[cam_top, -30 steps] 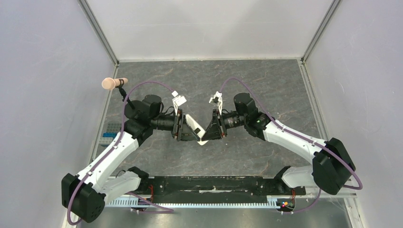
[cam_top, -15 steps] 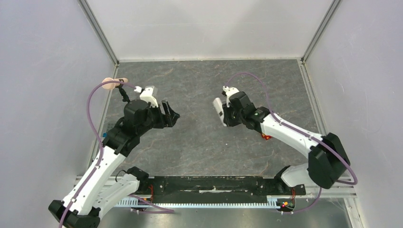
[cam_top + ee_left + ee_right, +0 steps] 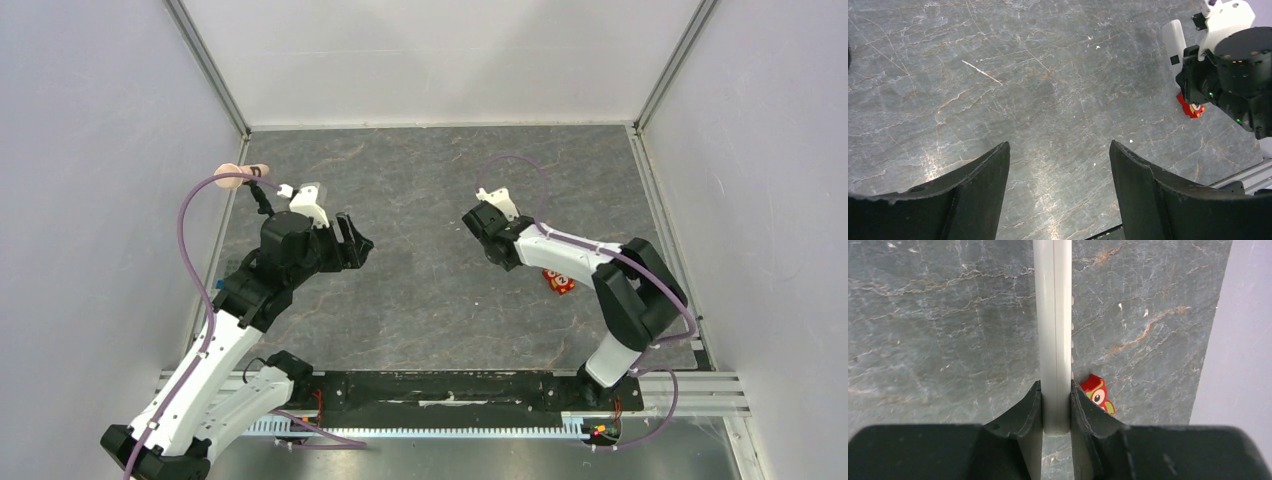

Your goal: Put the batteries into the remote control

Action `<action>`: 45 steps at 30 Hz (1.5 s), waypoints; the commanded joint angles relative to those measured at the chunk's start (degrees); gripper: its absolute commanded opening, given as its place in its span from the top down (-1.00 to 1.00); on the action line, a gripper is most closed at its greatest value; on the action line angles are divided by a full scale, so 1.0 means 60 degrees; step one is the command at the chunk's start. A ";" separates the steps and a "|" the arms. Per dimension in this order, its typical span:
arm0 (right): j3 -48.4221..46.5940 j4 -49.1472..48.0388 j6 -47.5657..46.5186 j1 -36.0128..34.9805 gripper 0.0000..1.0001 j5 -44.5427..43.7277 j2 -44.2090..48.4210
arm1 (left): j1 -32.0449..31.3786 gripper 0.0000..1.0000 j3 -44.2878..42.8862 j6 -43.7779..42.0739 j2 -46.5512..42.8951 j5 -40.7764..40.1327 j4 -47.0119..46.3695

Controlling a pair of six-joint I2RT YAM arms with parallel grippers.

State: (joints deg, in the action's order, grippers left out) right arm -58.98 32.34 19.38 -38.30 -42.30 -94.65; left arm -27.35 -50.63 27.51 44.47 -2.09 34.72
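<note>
The remote control shows edge-on as a slim white slab in the right wrist view, and my right gripper is shut on its near end. The left wrist view has the remote control as a white bar sticking out of the right gripper above the floor. In the top view the right gripper sits right of centre and hides the remote. My left gripper hangs left of centre, and the left wrist view shows the left gripper open with only bare floor between its fingers. The batteries are out of view.
An orange owl-faced square lies on the floor under the right forearm, just behind the right fingers, and shows again as the owl square. A pinkish stick lies at the back left corner. Grey walls close in both sides and the back.
A second ago both grippers met at the centre with the remote between them. The left gripper has let go and drawn back left, open. The right gripper has carried the remote back and right.
</note>
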 commanded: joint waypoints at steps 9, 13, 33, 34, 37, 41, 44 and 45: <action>-0.0321 -0.0331 -0.0048 -0.0047 0.63 0.0024 -0.0722 | 0.0014 -0.57 -0.0403 0.0467 -0.0059 -0.0004 0.0025; 0.0097 -0.0876 -0.0254 -0.0046 0.43 0.1060 -0.0520 | 0.0011 -0.55 -0.0338 0.0477 -0.0328 0.0117 0.0038; 0.1123 -0.1607 0.0634 0.0341 -0.11 0.3581 0.2866 | 0.0018 -0.58 -0.0836 0.0623 -0.2008 -0.0824 0.1849; 0.1234 -0.1535 0.0791 0.0361 -0.18 0.3183 0.3310 | 0.0018 -0.58 -0.0777 0.0603 -0.2172 -0.0909 0.1860; 0.1697 -0.1294 0.1306 0.0378 -0.45 0.1551 0.4669 | 0.0016 -0.59 -0.0541 0.0546 -0.2708 -0.1182 0.1867; 0.2684 -0.1115 0.2264 0.0378 -0.96 -0.0735 0.7043 | 0.0017 -0.60 -0.0256 0.0595 -0.3457 -0.1528 0.1997; 0.3366 -0.0933 0.3105 0.0380 -0.96 -0.2098 0.9005 | 0.0018 -0.61 -0.0064 0.0667 -0.3887 -0.1705 0.2109; 0.3581 -0.0918 0.3287 0.0379 -0.96 -0.2397 0.9543 | 0.0018 -0.61 -0.0013 0.0745 -0.3989 -0.1816 0.2136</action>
State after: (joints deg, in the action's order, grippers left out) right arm -41.54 25.32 30.94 -36.18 -41.43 -48.25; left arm -27.35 -52.21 29.76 22.87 -9.39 46.44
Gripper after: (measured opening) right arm 0.979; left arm 0.798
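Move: The remote is already in the right fingers, edge-on and buttons to the right. Its middle lies about 5 cm ahead of that hand, roughly in line with it and some 2 cm above, with bare table about 7 cm under the hand. The red owl toy sits around 8 cm to the right, 3 cm back and 6 cm below the hand. From the left hand the remote is some 14 cm ahead, 30 cm right and 14 cm lower. Lower the right gripper about 4 cm to the table, easing left as the fingers begin to open, and let go of the remote. Slip a few centimetres farther left, rolling the hand's left side up some 30 degrees, then climb about 16 cm, swinging right and back, tips lifting, fingers wide. Draw the open left gripper back, left and up from the remote. ##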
